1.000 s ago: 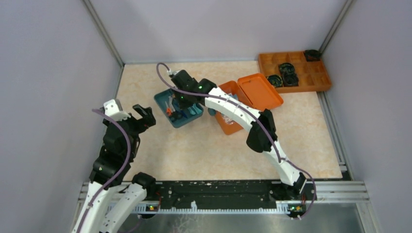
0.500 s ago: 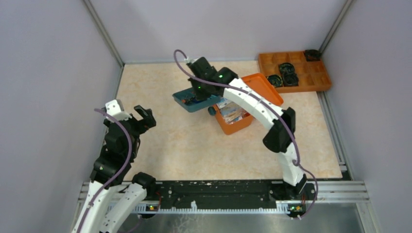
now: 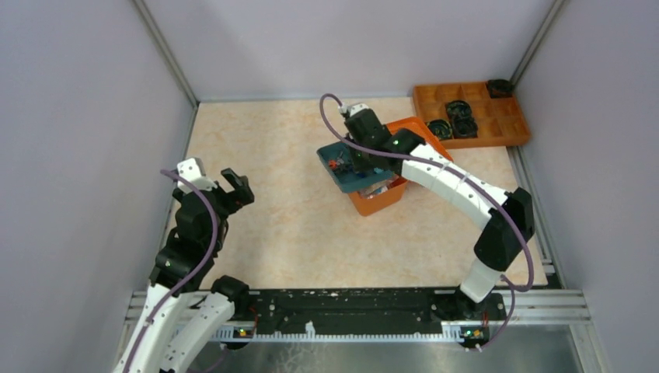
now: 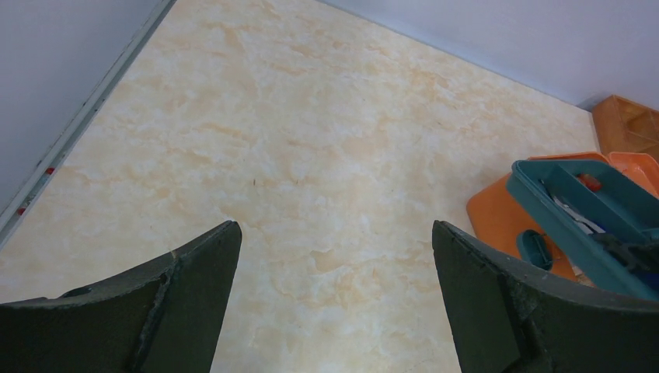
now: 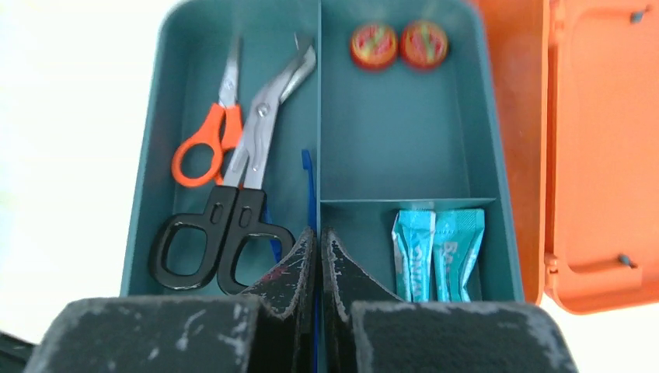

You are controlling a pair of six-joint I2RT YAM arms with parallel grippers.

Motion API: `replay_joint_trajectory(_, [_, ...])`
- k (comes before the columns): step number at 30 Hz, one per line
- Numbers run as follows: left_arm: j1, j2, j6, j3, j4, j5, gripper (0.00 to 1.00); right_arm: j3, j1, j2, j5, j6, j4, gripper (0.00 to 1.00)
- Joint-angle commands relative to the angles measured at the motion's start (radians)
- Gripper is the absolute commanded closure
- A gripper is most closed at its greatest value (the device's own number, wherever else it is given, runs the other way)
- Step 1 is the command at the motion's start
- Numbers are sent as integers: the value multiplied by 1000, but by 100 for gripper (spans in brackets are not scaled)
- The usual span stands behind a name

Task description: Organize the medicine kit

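The medicine kit (image 3: pixel 378 201) stands open mid-table, its orange lid (image 3: pixel 426 136) thrown back to the right. My right gripper (image 3: pixel 360 164) hangs over its left part, shut on the middle divider of a teal compartment tray (image 3: pixel 339 165). In the right wrist view the gripper (image 5: pixel 319 235) pinches that divider, and the tray (image 5: pixel 388 148) holds orange scissors (image 5: pixel 203 148), black shears (image 5: pixel 224 233), two round red tins (image 5: pixel 398 43) and blue sachets (image 5: pixel 437 249); the kit lid (image 5: pixel 598 140) lies to the right. My left gripper (image 3: pixel 218 181) is open and empty at the left, above bare table (image 4: pixel 334 233).
A flat orange divided tray (image 3: pixel 470 113) with black items sits at the back right corner. Grey walls close in the table on the left, back and right. From the left wrist the teal tray (image 4: pixel 591 217) and kit (image 4: pixel 497 221) show at the far right.
My right gripper has carried the teal tray from the table left of the kit, rightward, to above the kit's open base. The left arm has barely shifted.
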Motion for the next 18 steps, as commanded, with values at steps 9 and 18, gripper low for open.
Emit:
replay_joint_trajectory(9, [5, 23, -5, -28, 28, 30, 1, -375, -61, -192, 109, -175, 343, 100])
replay_joint_trajectory(18, [5, 34, -5, -41, 38, 43, 1, -404, -100, -203, 57, -283, 415, 100])
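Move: The divided tray is already clamped by its middle wall in the right hand's shut fingers. The open orange box meant for it has its middle about 6 cm to the right, 2 cm ahead and some 11 cm below. Its folded-back lid lies about 17 cm right and 8 cm ahead, and the wooden organizer about 35 cm right and 20 cm ahead. From the left hand the box is some 33 cm right, 12 cm ahead and 17 cm down. The loaded tray, still pinched by its divider, is swept right and down from over the box's left side towards the mouth: the right hand drops about 6 cm while going 5 cm right. It then eases up 1 to 1.5 cm, creeping a little farther right and forward. The wrist rolls its left side down and tips the fingers up, each by nearly 10 degrees; the grip stays shut. ##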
